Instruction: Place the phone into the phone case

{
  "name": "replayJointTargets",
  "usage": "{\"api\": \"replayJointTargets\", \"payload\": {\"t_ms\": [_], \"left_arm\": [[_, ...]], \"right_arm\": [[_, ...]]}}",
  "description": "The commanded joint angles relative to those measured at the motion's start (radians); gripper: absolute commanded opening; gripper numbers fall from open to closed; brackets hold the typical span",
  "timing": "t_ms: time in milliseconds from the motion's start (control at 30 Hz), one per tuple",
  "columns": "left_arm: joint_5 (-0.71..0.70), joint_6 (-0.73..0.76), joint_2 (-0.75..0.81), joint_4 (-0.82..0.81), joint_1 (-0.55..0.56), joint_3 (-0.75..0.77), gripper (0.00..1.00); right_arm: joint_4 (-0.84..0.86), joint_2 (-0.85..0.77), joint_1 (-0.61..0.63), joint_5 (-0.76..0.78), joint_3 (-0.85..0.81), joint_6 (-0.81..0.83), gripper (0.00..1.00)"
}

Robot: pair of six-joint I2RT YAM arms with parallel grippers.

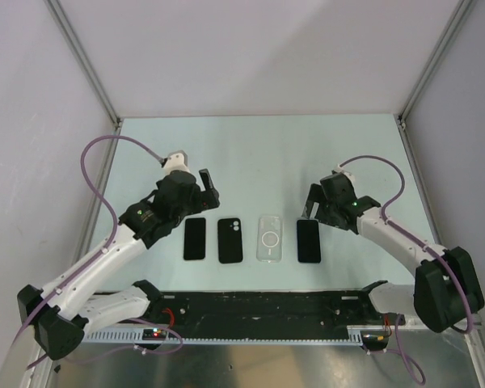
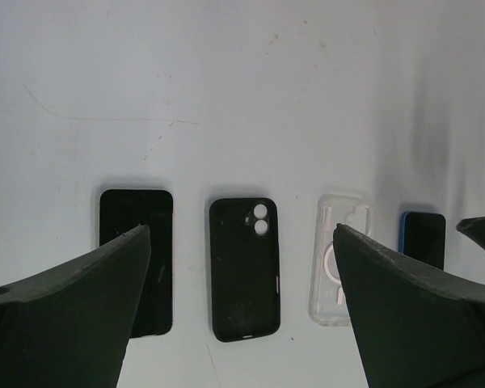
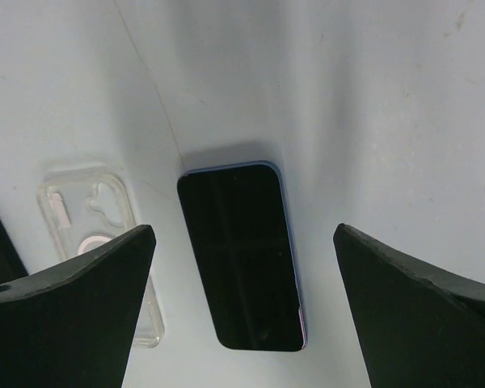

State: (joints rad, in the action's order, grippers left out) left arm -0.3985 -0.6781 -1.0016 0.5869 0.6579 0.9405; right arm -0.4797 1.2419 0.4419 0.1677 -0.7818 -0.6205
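Four things lie flat in a row on the table. From the left they are a black-screened phone, a black phone case with its camera holes showing, a clear phone case and a blue-edged phone. My left gripper hovers open just behind the left phone. In its wrist view the black case lies between the wide-spread fingers, with the left phone and the clear case partly hidden. My right gripper hangs open above the blue-edged phone, which lies between its fingers without touching them.
A black rail runs along the near edge, between the arm bases. Grey walls and metal posts close in the table on the left, right and back. Purple cables loop above both arms.
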Motion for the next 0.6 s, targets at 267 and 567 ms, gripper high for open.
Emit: {"api": "replayJointTargets", "payload": {"t_ms": [267,567], "left_arm": [[0.038,-0.008,-0.002,-0.033,-0.017,0.001,0.98],[0.09,-0.038,-0.04,-0.056,-0.019,-0.011,0.98]], "right_arm": [[0.063,0.08,0.091,0.042,0.064,-0.065,1.0],[0.014,0.036,0.139,0.059,0.103,-0.069,1.0]]}}
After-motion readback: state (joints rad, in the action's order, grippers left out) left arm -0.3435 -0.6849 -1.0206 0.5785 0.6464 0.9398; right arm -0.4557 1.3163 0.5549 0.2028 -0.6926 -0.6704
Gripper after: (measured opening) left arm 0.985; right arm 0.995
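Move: Roughly 7 cm beneath the open right hand, 4 cm back and 2 cm to its left, lies the phone with the blue rim. The clear case is about 12 cm left of the phone, some 1 cm farther out; the black case lies about 26 cm left of the phone and level with it. From the left hand, the phone is about 30 cm to the right, 2 cm back and 19 cm below. Sinking about 5 cm towards the phone, the right hand first goes almost straight down, then draws back some 3.5 cm as well, edging about 1 cm left. Its fingers stay wide open and tip slightly steeper, coming close over the phone; no touch can be seen. ##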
